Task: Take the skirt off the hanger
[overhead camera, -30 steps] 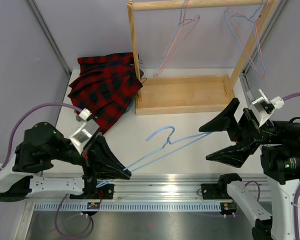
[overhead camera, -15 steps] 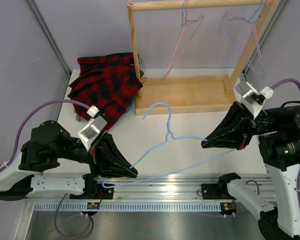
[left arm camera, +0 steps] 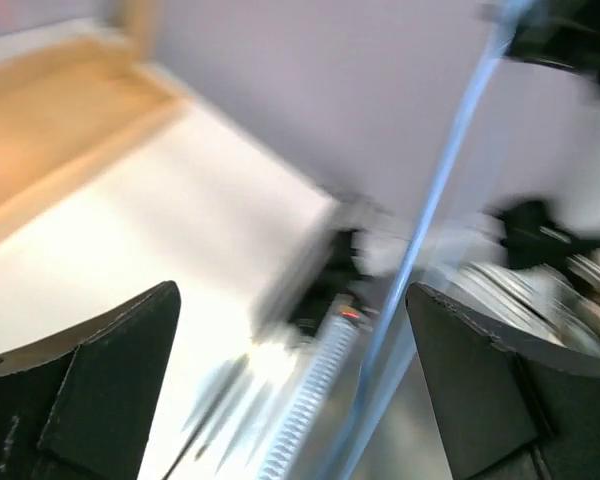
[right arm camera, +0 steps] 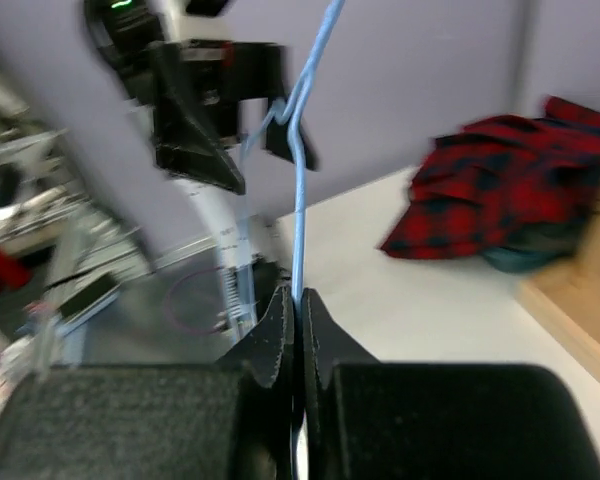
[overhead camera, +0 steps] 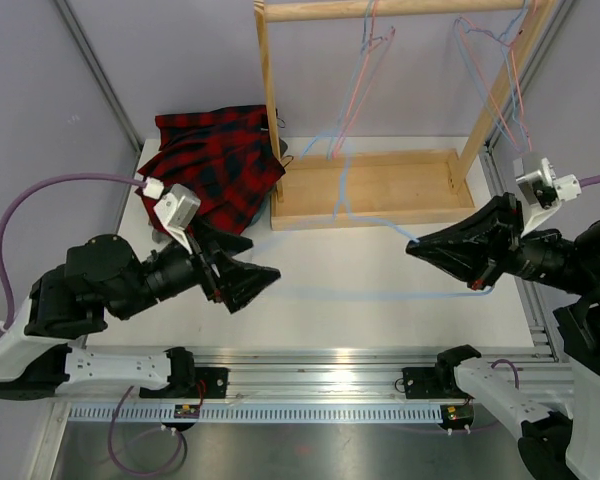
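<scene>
The red plaid skirt (overhead camera: 212, 172) lies crumpled on the table at the back left, off the hanger; it also shows in the right wrist view (right arm camera: 500, 190). The blue wire hanger (right arm camera: 299, 170) is pinched between my right gripper's (right arm camera: 298, 300) shut jaws and reaches away from them, blurred by motion. From above, my right gripper (overhead camera: 412, 249) points left over the table's right half. My left gripper (overhead camera: 263, 257) is open right of the skirt. The hanger's wire (left arm camera: 435, 220) crosses between its spread fingers (left arm camera: 110, 370) without touching them.
A wooden rack (overhead camera: 370, 190) stands at the back centre. Wire hangers (overhead camera: 365, 60) (overhead camera: 500, 70) hang from its top bar. An aluminium rail (overhead camera: 320, 365) runs along the near edge between the arm bases.
My left gripper opened, let go of the hanger and moved toward the skirt. My right gripper closed on the hanger's other end and is swinging it toward the back above the table.
</scene>
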Controlling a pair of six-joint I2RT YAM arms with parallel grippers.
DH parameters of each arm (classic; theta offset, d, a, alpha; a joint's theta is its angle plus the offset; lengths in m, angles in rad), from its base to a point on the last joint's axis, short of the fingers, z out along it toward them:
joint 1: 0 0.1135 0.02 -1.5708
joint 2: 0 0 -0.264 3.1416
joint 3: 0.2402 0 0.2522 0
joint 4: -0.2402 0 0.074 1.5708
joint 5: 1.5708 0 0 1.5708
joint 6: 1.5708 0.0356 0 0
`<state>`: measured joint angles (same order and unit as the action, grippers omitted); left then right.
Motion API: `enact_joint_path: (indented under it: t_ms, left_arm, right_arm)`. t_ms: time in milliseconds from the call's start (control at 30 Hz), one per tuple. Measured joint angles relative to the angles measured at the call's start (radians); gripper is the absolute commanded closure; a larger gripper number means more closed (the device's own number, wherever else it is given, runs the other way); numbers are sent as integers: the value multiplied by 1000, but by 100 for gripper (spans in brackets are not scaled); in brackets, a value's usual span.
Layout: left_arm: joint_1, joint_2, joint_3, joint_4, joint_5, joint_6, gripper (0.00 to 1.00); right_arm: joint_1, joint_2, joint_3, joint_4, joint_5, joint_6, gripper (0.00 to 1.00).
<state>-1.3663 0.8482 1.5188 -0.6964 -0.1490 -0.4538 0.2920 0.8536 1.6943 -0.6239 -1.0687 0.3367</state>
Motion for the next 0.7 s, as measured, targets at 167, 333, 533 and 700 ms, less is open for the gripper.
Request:
enact_joint_path:
  t_ms: [167,333,533,700]
  left_arm:
    - [6,-69,-68,-230,-433,-55,1]
    - [6,-114,-166,-455,-702,-186,1]
    - [6,-192,-311,-606,-860,-318,1]
    - [6,-252,-437,-621,-906,-352,1]
  right_arm:
    - [2,21,75,-202,524,-146,100]
    - [1,81,141,-278,1009,-229,100]
    - [1,105,133,-259,1324,-267,100]
    - [1,186,165,-188,1388,-269,100]
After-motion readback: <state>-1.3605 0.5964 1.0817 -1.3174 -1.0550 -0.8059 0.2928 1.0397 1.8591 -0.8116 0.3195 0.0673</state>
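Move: About 40 cm ahead of the right hand, 17 cm to its right and 15 cm higher is the right part of the wooden rail, the place for the blue hanger already in its fingers. The right hangers hang some 38 cm ahead and 24 cm right, the left hangers 36 cm ahead and 5 cm left, both a little above hand height. From the left hand, that part of the rail is roughly 42 cm ahead, 47 cm right and 20 cm up. Swinging clockwise about 80 degrees until its shut fingers point forward, the right hand keeps its pinch on the blue hanger and carries it nearly level, some 19 cm forward and 16 cm right, towards the rail. The left, wide open and empty, drops about 20 cm while drawing left and somewhat forward, turning counter-clockwise so its fingers point forward and down. ##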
